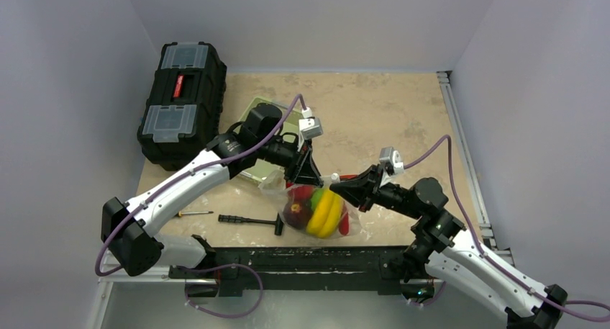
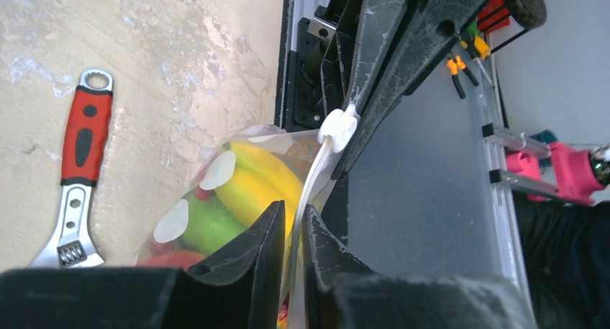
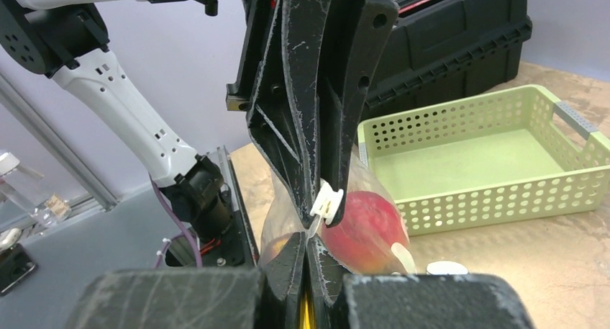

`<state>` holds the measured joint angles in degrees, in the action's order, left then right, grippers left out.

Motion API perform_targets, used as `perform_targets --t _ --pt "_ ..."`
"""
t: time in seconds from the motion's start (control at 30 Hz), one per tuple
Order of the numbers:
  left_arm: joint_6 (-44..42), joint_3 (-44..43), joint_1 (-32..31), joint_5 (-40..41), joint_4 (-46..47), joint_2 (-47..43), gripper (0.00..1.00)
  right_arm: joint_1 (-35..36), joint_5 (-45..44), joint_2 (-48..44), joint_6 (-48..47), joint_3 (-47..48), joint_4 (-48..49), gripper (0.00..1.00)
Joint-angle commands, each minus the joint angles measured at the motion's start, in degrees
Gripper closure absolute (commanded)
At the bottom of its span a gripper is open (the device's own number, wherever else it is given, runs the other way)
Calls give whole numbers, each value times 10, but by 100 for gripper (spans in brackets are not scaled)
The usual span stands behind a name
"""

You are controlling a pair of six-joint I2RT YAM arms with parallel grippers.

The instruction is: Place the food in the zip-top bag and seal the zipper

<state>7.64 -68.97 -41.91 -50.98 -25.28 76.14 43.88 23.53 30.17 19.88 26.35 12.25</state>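
Observation:
The zip-top bag point(image 1: 316, 210) hangs between both grippers near the table's front edge, with the food inside. A yellow piece point(image 2: 255, 178), a green piece point(image 2: 208, 224) and a red round fruit point(image 3: 363, 224) show through the plastic. The zipper point(image 2: 313, 185) runs edge-on, and its white tab point(image 2: 338, 127) sits between the two grippers. My left gripper point(image 2: 293, 217) straddles the zipper strip with its jaws narrowly apart and a thin gap beside the strip. My right gripper point(image 3: 307, 246) is shut on the bag's top edge just below the tab point(image 3: 327, 203).
A black toolbox point(image 1: 181, 102) stands at the back left. A pale green basket point(image 3: 489, 152) sits behind the bag, partly under the left arm. A red-handled wrench point(image 2: 79, 163) lies beside the bag. A black hammer lies left of the bag.

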Motion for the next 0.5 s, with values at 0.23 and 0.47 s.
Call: perform_targets --t 0.23,0.47 --pt "3 -7 3 33 0 -45 100 -1 -83 88 31 225 -270 61" --pt "8 -2 3 39 -1 -53 100 -1 -145 167 -3 409 -480 48"
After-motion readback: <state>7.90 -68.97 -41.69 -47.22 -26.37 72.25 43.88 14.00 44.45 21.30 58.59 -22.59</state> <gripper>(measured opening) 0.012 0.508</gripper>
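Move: The zip strip of the hanging bag already lies in the small gap between the left fingers. The slider is about 4 cm to this hand's right, the banana in the bag about 12 cm below and 3 cm back, and the wrench some 9 cm ahead on the table, about 25 cm down. The right fingers are shut on the bag corner just under the slider, which is about 1 cm ahead of and above them. Close the left gripper on the zip strip beside the slider, then lift it about 1.5 cm with a slight shift left. Once those fingers have shut, open the right gripper halfway, let go of the bag corner, and take it up about 6 cm and forward some 3 cm, tipping its fingers downward about 10 degrees. ##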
